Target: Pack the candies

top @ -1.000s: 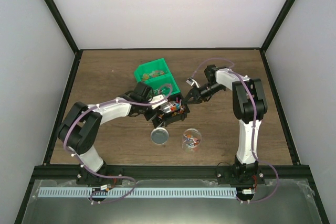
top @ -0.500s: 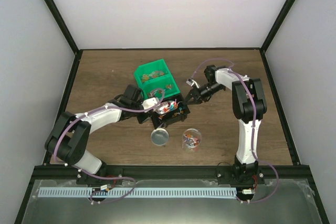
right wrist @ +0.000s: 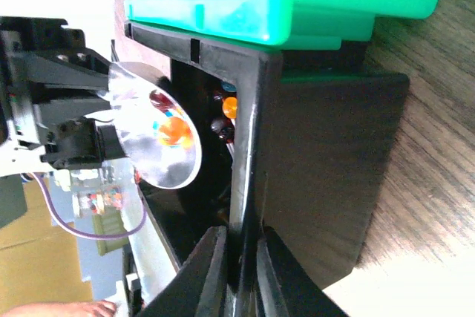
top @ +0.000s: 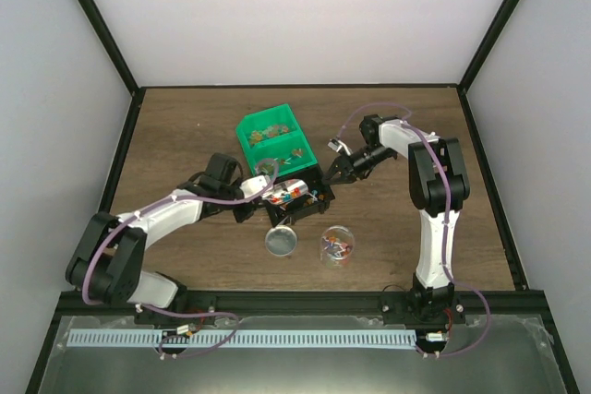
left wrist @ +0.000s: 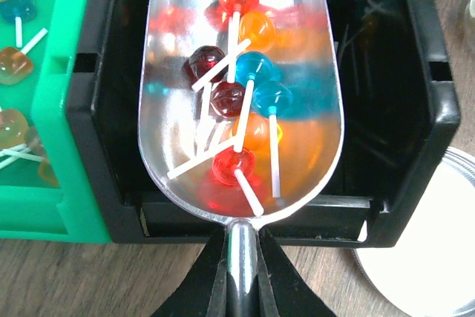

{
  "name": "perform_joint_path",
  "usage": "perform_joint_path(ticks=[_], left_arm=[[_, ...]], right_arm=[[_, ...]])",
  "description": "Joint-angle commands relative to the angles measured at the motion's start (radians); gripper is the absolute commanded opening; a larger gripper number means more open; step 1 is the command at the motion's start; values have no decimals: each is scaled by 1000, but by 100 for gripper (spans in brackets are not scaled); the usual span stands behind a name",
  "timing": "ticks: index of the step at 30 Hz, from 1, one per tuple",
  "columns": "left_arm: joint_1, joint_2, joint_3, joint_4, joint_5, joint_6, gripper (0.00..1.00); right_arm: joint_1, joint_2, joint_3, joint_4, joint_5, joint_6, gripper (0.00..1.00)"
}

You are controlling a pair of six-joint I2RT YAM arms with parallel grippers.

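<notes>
My left gripper (left wrist: 243, 239) is shut on the handle of a metal scoop (left wrist: 185, 109). The scoop is level over a black bin (left wrist: 438, 109) and holds several candies (left wrist: 252, 68): red, blue, orange and dark sweets on white sticks. In the top view the scoop (top: 288, 189) hangs over the black bin (top: 314, 207). My right gripper (right wrist: 241, 246) is shut on the black bin's wall (right wrist: 249, 146), at its right corner (top: 325, 184) in the top view. A clear cup (top: 338, 246) with some candies stands in front of the bin.
A green bin (top: 268, 136) with more sweets sits directly behind the black one, touching it. A round silvery lid (top: 281, 240) lies on the table left of the clear cup. Black frame rails border the wooden table.
The left arm has drawn back to the left, and the scoop has come out of the black bin loaded with candies. The right arm has held still.
</notes>
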Motion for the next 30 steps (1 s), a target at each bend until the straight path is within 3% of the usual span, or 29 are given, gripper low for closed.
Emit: perform_joint_path(ticks=[1,13,18,20,30], left_arm=[[5,-70,58,-64,29,51,4],[0,-153,304,-552,76,288,4],[-36,-199,375,-625,87,288,4],[-71,-205,398,-663,75,302,4],[-277,-187,469,-799,-50,307,4]], right_arm=[[-1,2,39,1,48,-37,20],[-8,-15,62,2,40,-26,64],[-15,-27,69,-1,36,-27,84],[-17,-35,68,2,38,-27,98],[-23,-64,59,10,42,-18,100]])
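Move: The loaded scoop in the left gripper is bound for the glass jar, some 18 cm to that hand's right, 11 cm back and a little lower. The black bin's middle is about 9 cm to its right and 3 cm ahead. The round lid lies roughly 5 cm right and 7 cm back, the green box about 3 cm right and 19 cm ahead. From the right gripper, shut on the bin's rim, the bin's middle is about 7 cm left and 3 cm back. Raise the left gripper with the full scoop about 12 cm, nearly straight up out of the black bin, then draw it back some 9 cm and slightly right, turning it clockwise so that the scoop's mouth swings towards the jar; keep the handle pinched and the scoop level. Meanwhile open the right gripper wide and let go of the bin's rim, almost in place. ##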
